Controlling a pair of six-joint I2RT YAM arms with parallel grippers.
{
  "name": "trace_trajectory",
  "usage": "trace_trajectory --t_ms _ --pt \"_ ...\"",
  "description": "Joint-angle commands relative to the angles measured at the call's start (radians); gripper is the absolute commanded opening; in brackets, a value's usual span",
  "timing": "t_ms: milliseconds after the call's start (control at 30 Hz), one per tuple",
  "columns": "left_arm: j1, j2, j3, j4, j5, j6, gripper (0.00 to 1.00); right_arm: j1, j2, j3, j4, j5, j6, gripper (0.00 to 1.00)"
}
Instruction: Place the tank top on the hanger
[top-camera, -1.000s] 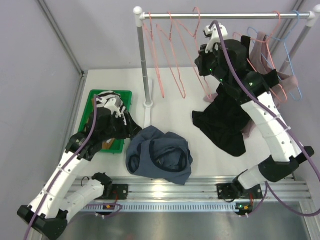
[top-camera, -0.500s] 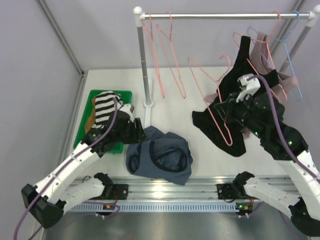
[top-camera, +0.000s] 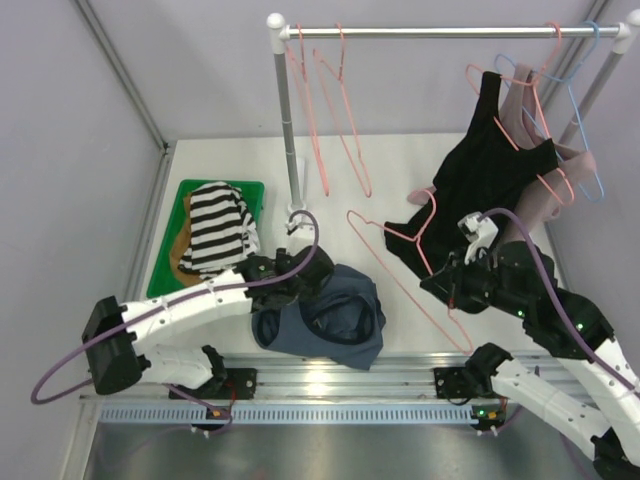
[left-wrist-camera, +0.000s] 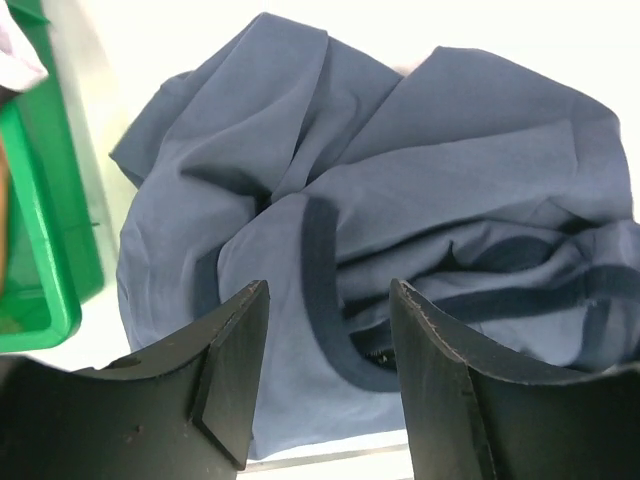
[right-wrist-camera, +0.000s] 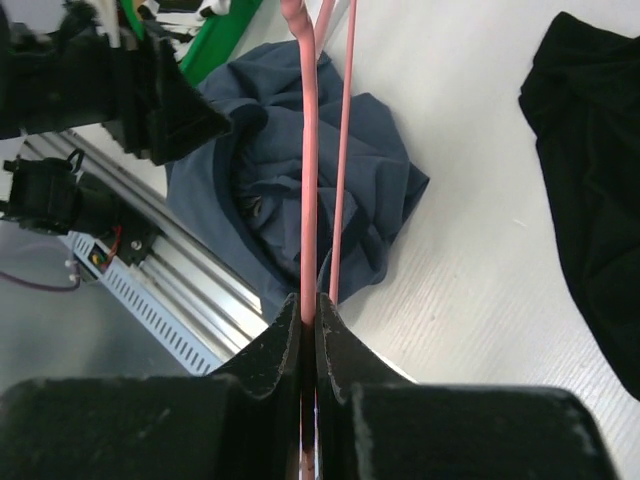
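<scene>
The slate-blue tank top (top-camera: 325, 320) lies crumpled on the white table near the front edge. My left gripper (top-camera: 300, 272) hangs over its upper left part. In the left wrist view this gripper (left-wrist-camera: 330, 290) is open, with the tank top (left-wrist-camera: 420, 190) below the jaws and nothing between them. My right gripper (top-camera: 455, 290) is shut on the shoulder wire of a salmon-pink hanger (top-camera: 400, 240), which is held slanted above the table to the right of the tank top. The right wrist view shows the gripper (right-wrist-camera: 308, 300) pinching the hanger (right-wrist-camera: 305, 150), with the tank top (right-wrist-camera: 385, 190) beyond.
A green bin (top-camera: 185, 190) holding a striped garment (top-camera: 215, 225) stands at the left. The rack pole (top-camera: 288, 130) rises behind the tank top, with pink hangers (top-camera: 335, 120) on the rail. A black top (top-camera: 490, 170), a mauve top (top-camera: 560, 200) and a light-blue hanger (top-camera: 590, 150) hang at the right.
My right arm has come down from the rail toward the front, carrying the pink hanger. My left arm has swung right from the green bin to above the tank top.
</scene>
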Motion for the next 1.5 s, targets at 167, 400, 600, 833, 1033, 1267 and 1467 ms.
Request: trace_trajectory --t_ms 167,400,600,833,1033,1267,1467 --pt "-0.057 0.187 0.157 -0.149 -0.212 -0.043 0.57 0.016 -0.07 0.009 -0.066 -0.1 0.011 0.0" --pt "-0.06 0.247 0.166 -0.175 -0.22 -0.051 0.54 0.016 -0.105 0.012 -0.141 -0.096 0.004 0.0" --pt "-0.063 0.267 0.154 -0.144 -0.195 -0.037 0.5 0.014 -0.119 0.023 -0.184 -0.088 0.004 0.0" --pt "-0.062 0.278 0.132 -0.129 -0.224 -0.04 0.39 0.014 -0.129 0.038 -0.218 -0.143 0.004 0.0" --pt "-0.056 0.263 0.119 -0.11 -0.207 -0.026 0.12 0.016 -0.128 0.017 -0.224 -0.22 -0.008 0.0" --pt "-0.056 0.2 0.1 -0.121 -0.193 -0.031 0.0 0.014 -0.123 -0.045 -0.178 -0.334 -0.004 0.0" --pt "-0.055 0.126 0.088 -0.123 -0.161 -0.031 0.0 0.014 -0.108 -0.117 -0.083 -0.407 0.011 0.0"
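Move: The tank top lies bunched just under the left hand's open fingers, its middle about 5 cm below, 2 cm to the right and 1 cm ahead. The green bin is some 23 cm to that hand's left and 13 cm ahead, at much the same height as the tank top. From the right hand, already holding the hanger, the tank top is about 21 cm left, 6 cm ahead and 17 cm lower; the black garment's hem is roughly 15 cm ahead, 3 cm right and 17 cm below. The left fingers pinch the dark-banded edge of the tank top: the hand sinks about 3.5 cm while rolling some 18 degrees, its left side rising, shuts, then starts back up by 2 cm. Keeping its grip on the hanger, the right hand draws back about 8.5 cm and down 4, turning counter-clockwise and tipping down, bringing the hanger's free end towards the left gripper. ##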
